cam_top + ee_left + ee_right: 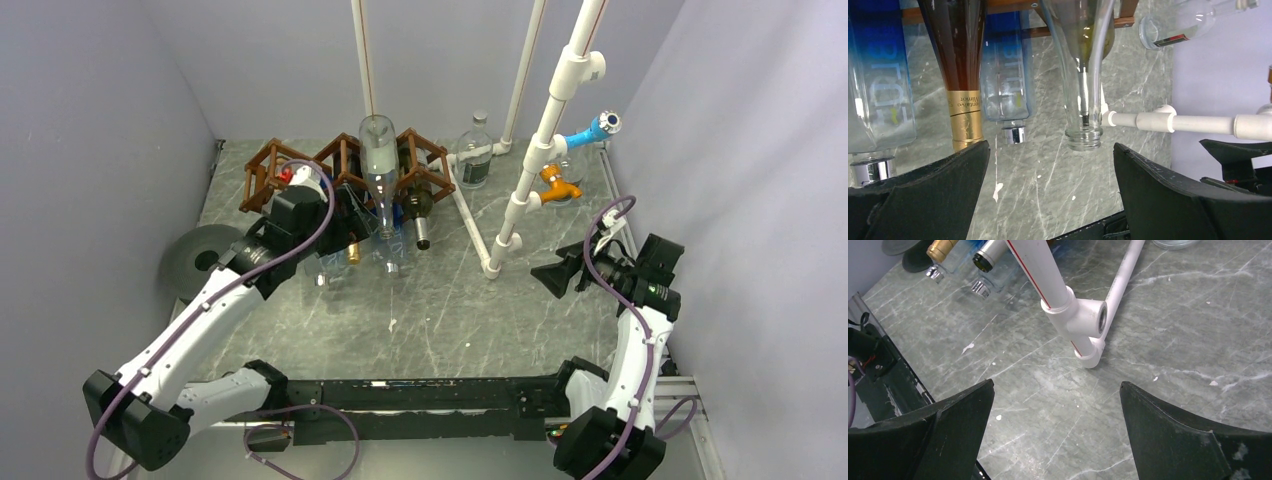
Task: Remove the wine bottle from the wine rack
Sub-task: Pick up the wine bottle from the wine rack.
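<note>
The brown wooden wine rack [270,165] stands at the back of the table with several bottles lying in it, necks toward me. Among them are a brown wine bottle with a gold foil neck [962,75], a clear empty bottle [1083,85] on top [378,160], and blue-tinted bottles [1005,75]. My left gripper [338,218] hovers just in front of the necks. It is open [1050,145] with only table between its fingers, the gold neck by the left finger and the clear mouth by the right. My right gripper [548,275] is open [1057,382] over bare table, far from the rack.
A white pipe frame [520,190] rises right of the rack, its foot tee [1080,320] ahead of my right gripper. It carries a blue tap [598,128] and an orange tap [558,183]. An upright clear bottle [473,155] stands at the back, a dark disc [195,260] at the left.
</note>
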You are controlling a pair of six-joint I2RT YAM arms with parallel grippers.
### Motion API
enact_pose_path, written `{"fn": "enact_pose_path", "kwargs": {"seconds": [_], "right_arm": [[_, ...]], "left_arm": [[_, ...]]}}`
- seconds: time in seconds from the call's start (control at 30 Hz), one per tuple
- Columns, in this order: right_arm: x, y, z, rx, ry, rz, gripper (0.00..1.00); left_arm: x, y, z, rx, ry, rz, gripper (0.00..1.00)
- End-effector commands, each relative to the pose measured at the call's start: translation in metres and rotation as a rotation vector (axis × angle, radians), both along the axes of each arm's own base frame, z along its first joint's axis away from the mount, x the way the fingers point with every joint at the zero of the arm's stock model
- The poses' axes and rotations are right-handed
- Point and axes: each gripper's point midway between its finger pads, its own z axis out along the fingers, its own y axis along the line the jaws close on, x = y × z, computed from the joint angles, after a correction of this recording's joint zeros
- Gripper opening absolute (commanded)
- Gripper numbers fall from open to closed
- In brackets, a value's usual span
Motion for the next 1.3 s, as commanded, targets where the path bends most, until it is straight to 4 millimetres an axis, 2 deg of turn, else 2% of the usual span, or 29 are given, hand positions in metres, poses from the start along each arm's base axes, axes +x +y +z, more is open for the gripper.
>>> {"fn": "enact_pose_path", "kwargs": {"seconds": [0.0, 0.37, 0.73, 0.9, 1.27], "right_arm": [[0.006, -0.002, 0.005, -0.038, -0.06, 0.019, 1.0], [0.006, -0.001, 0.003, -0.041, -0.061, 0.022, 1.0], [0.006, 0.0, 0.003, -0.054, -0.069, 0.025, 1.0], [0.005, 0.001, 0.003, -0.056, -0.069, 0.028, 1.0], [0.005, 0.002, 0.002, -0.063, -0.071, 0.033, 1.0]], "left_arm": [[0.011, 0.0, 0.021, -0.034, -0.013, 0.054, 1.0], [0.032, -0.005, 0.023, 0.07, 0.052, 0.104, 1.0], [0.061, -0.03, 0.026, 0.252, 0.039, 0.117, 0.99], [0.074, -0.042, 0.02, 0.318, 0.002, 0.119, 1.0], [0.095, -0.046, 0.005, 0.407, -0.045, 0.124, 0.98]]}}
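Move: The clear wine bottle on top of the rack has its middle about 14 cm ahead of my left hand, 5 cm to the right and 2 cm lower, its neck pointing back at me. Some 11 cm below its level, the brown bottle lies about 9 cm to its left and the green bottle about 6 cm to its right, neither farther out; a blue bottle lies right under it near the table. From my right hand the clear bottle is some 22 cm ahead and 35 cm left. Rolling my left hand by some 20 degrees, left side up, I reach about 8 cm forward and 4 to 5 cm right to the clear wine bottle's neck. I rise a little first, then sink about 3 cm over the second half, bringing the wide-open fingers to either side of the neck without closing on it yet. ##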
